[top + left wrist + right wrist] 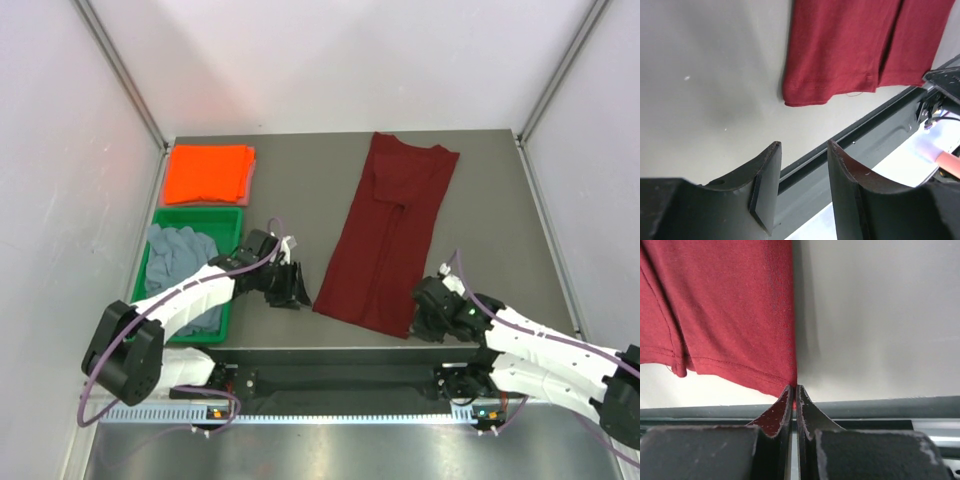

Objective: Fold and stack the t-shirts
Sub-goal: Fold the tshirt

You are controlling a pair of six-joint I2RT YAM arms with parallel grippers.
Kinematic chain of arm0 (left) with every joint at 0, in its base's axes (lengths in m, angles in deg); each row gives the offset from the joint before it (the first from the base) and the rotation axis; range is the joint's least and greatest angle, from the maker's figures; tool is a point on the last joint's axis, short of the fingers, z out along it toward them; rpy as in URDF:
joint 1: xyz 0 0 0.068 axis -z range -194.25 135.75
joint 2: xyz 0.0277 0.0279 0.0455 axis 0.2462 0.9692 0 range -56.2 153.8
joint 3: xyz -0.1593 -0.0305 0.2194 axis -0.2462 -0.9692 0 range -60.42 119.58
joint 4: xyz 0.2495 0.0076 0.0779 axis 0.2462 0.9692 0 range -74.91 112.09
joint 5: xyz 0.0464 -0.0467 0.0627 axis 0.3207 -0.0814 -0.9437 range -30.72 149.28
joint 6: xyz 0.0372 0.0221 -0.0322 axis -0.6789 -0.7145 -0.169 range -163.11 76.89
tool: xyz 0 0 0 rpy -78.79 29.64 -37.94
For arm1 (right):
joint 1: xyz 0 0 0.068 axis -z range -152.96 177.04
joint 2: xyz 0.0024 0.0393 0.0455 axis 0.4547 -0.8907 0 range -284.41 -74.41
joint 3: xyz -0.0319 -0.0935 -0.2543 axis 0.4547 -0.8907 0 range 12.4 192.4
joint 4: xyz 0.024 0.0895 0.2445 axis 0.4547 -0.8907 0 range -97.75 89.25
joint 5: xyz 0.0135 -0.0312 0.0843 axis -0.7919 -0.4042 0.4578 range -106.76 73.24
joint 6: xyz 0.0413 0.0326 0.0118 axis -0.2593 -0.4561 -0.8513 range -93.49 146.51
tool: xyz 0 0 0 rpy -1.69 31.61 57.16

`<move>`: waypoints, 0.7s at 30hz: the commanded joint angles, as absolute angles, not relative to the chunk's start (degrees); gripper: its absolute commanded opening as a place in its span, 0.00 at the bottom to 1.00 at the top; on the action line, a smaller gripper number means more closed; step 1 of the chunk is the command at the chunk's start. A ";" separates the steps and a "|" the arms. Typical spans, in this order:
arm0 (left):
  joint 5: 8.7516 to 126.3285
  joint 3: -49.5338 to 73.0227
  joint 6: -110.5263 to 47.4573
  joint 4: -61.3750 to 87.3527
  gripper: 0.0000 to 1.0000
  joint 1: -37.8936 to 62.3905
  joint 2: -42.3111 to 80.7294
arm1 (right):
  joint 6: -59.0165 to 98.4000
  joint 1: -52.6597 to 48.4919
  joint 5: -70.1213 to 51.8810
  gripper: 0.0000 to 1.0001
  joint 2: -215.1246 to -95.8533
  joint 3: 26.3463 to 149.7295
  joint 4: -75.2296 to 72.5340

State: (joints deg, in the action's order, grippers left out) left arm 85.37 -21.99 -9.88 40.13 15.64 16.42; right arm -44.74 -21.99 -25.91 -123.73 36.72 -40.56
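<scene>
A dark maroon t-shirt [390, 235] lies on the grey table as a long strip folded lengthwise, its hem toward the near edge. My right gripper [420, 318] is shut on the hem's near right corner; in the right wrist view the cloth [725, 310] is pinched between the closed tips [794, 386]. My left gripper [297, 290] stands open beside the hem's near left corner, apart from the cloth [850, 45], with nothing between its fingers [802, 145]. A bright orange t-shirt [208, 173] sits folded at the back left. A grey-blue t-shirt [180, 255] lies crumpled in the green tray [200, 212].
The green tray stands at the left edge under my left arm, just in front of the orange shirt. A dark rail [340, 380] runs along the table's near edge, close to both grippers. White walls enclose the table on three sides.
</scene>
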 commanded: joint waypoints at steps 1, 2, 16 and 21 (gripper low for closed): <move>88.37 -23.86 -8.22 34.26 0.47 16.68 18.24 | -43.72 -22.88 -25.55 0.00 -122.75 35.96 -44.87; 88.20 -23.86 -8.05 33.90 0.46 16.95 19.12 | -43.72 -22.88 -25.38 0.00 -123.27 35.78 -45.31; 84.24 -24.74 -4.79 29.42 0.44 20.64 25.01 | -43.98 -22.88 -24.85 0.00 -120.29 32.27 -45.66; 85.12 -24.92 -4.88 27.67 0.44 20.91 26.94 | -43.98 -22.97 -25.02 0.00 -118.62 32.27 -46.19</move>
State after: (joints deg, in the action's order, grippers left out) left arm 84.97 -25.18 -5.18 31.41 20.49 25.93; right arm -44.21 -21.99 -25.69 -119.93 33.20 -43.56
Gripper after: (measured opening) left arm 0.438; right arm 0.009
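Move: The t-shirt's near left corner lies about 3 cm to the left hand's right, 1 cm back and 6 below; the near right corner is some 23 cm right of that hand, 6 back and 5 below. The green bin's middle is roughly 26 cm left of it and 7 ahead. The right hand already has the near right corner; the table's front edge is about 3 cm straight back and 2 below, the near left corner some 21 cm left and 5 ahead. Keeping its shut fingers on the near right corner, the right hand drags the t-shirt back and to its right towards the table's front edge, about 2.5 cm, sinking 1.5 before it stops. Meanwhile the left hand, half open and empty, sinks about 4.5 cm beside the near left corner while following back and right about 2.5 cm; it doesn't pinch the cloth. ##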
